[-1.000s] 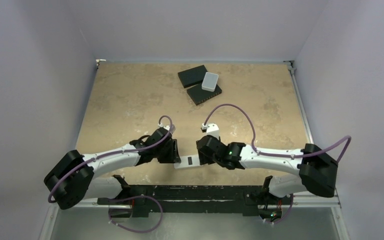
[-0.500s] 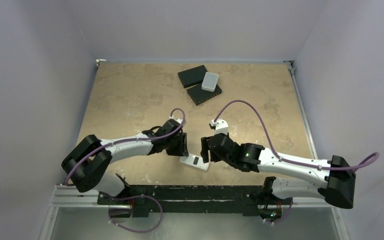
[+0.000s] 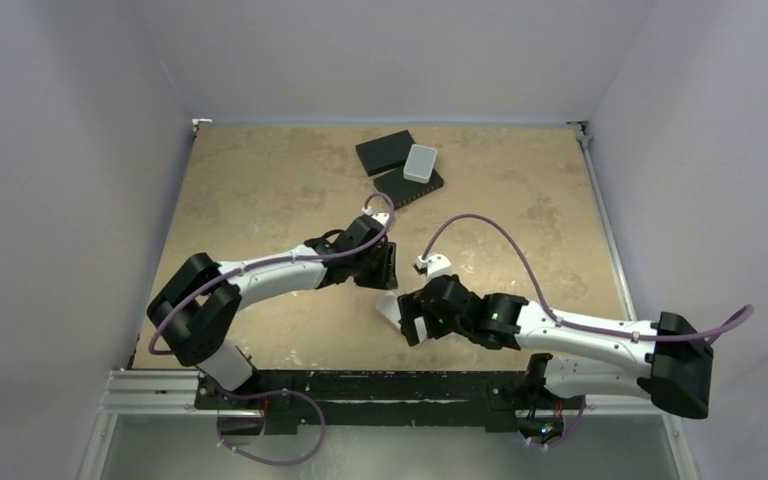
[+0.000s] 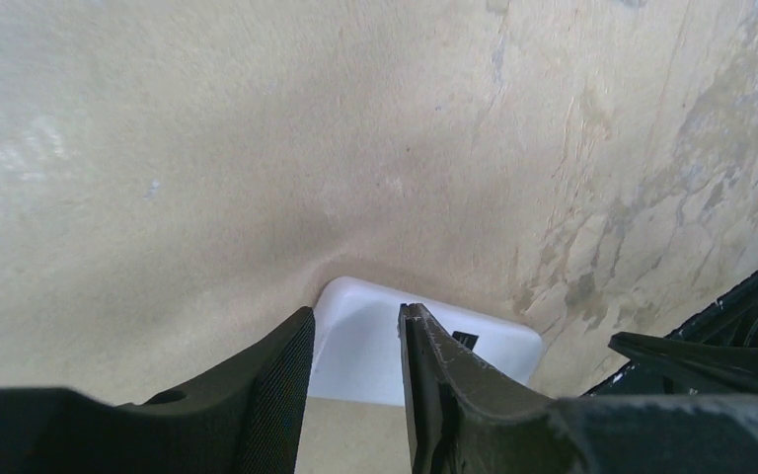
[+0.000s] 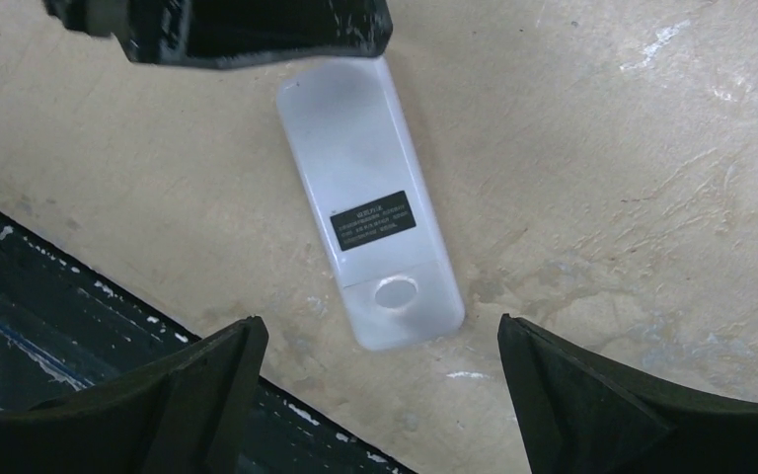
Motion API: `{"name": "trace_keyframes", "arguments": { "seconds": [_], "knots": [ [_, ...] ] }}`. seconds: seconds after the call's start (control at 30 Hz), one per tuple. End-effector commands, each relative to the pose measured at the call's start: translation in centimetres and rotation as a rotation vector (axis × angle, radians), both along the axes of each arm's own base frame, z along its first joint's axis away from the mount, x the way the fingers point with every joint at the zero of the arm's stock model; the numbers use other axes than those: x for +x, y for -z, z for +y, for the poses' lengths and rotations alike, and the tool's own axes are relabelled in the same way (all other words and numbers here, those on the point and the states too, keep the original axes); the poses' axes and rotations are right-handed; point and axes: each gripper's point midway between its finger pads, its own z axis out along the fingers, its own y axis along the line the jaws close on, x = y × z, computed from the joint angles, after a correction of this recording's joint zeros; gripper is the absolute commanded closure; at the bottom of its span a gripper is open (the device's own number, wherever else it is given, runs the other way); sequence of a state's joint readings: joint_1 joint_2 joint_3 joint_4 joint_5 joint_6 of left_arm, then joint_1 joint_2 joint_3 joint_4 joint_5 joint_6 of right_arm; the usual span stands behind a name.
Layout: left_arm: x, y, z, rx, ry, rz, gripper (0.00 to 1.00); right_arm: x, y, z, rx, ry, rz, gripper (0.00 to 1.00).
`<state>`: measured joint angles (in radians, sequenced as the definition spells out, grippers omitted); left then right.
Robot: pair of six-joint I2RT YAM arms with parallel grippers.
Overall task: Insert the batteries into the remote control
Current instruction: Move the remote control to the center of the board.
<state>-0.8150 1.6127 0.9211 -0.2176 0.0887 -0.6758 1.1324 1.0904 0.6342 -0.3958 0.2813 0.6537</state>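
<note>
The remote control [image 3: 388, 306] is white and lies back up near the table's front middle. In the right wrist view the remote control [image 5: 375, 227] shows a black label and a round dimple near its end. My left gripper [image 3: 380, 280] is shut on its far end. In the left wrist view the white body [image 4: 360, 341] sits between the left gripper's [image 4: 355, 314] two fingers. My right gripper [image 3: 407, 318] stands wide open over the near end, and in its own view the right gripper [image 5: 377, 321] has fingers clear of both sides. The batteries are out of view.
Two black flat boxes [image 3: 384, 152] [image 3: 410, 187] lie at the back middle with a pale grey rounded box [image 3: 420, 162] on top of them. The table's black front rail [image 5: 59, 296] runs close below the remote's near end.
The right gripper has opened wide and let go of the remote. The left arm has reached further right and away from the front edge, and the remote moved with it.
</note>
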Motion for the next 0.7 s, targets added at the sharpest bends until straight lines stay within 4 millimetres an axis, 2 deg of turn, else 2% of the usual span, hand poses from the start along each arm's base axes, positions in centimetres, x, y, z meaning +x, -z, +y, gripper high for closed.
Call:
{"name": "trace_keyframes", "arguments": {
  "seconds": [0.0,0.13,0.3,0.5,0.67],
  "knots": [
    [1.7,-4.3,1.8,0.056,-0.05,-0.143,0.62,0.1,-0.1,1.0,0.013,-0.04,-0.009,0.01],
    [1.6,-6.3,4.1,0.085,-0.108,-0.196,0.62,0.4,1.0,1.4,-0.028,-0.048,0.002,0.01],
    [0.4,-8.2,6.5,0.068,-0.164,-0.233,0.62,1.0,2.2,1.4,-0.102,-0.048,0.0,0.01],
    [-1.7,-9.2,8.0,0.008,-0.18,-0.233,0.62,1.1,3.1,2.0,-0.142,-0.068,0.019,0.03],
    [-3.0,-9.1,8.8,-0.012,-0.174,-0.218,0.62,1.1,3.9,2.2,-0.166,-0.077,0.033,0.04]
  ]
}}
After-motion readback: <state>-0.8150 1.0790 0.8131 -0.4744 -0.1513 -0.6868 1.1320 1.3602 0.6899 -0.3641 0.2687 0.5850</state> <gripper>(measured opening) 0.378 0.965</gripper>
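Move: The remote control lies close to the right hand: its middle is about 3 cm ahead, 3 cm to the left and some 6 cm below, its battery-cover end nearest. The left gripper is roughly 9 cm ahead of the right hand and 3 cm to its left. The front black box is far off, about 29 cm straight ahead. From the left hand, the remote's middle is some 6 cm back, 2 cm to the right and 4 cm below. Down, almost straight, goes the right hand, about 5 cm onto the cover end of the remote, with its fingers staying wide open on either side and its left side dipping some 10 degrees. The left hand clears away from the remote, up and to the left by 8 to 9 cm each, drifting slightly back at the end as its fingers tip upward; its opening stays the same. ##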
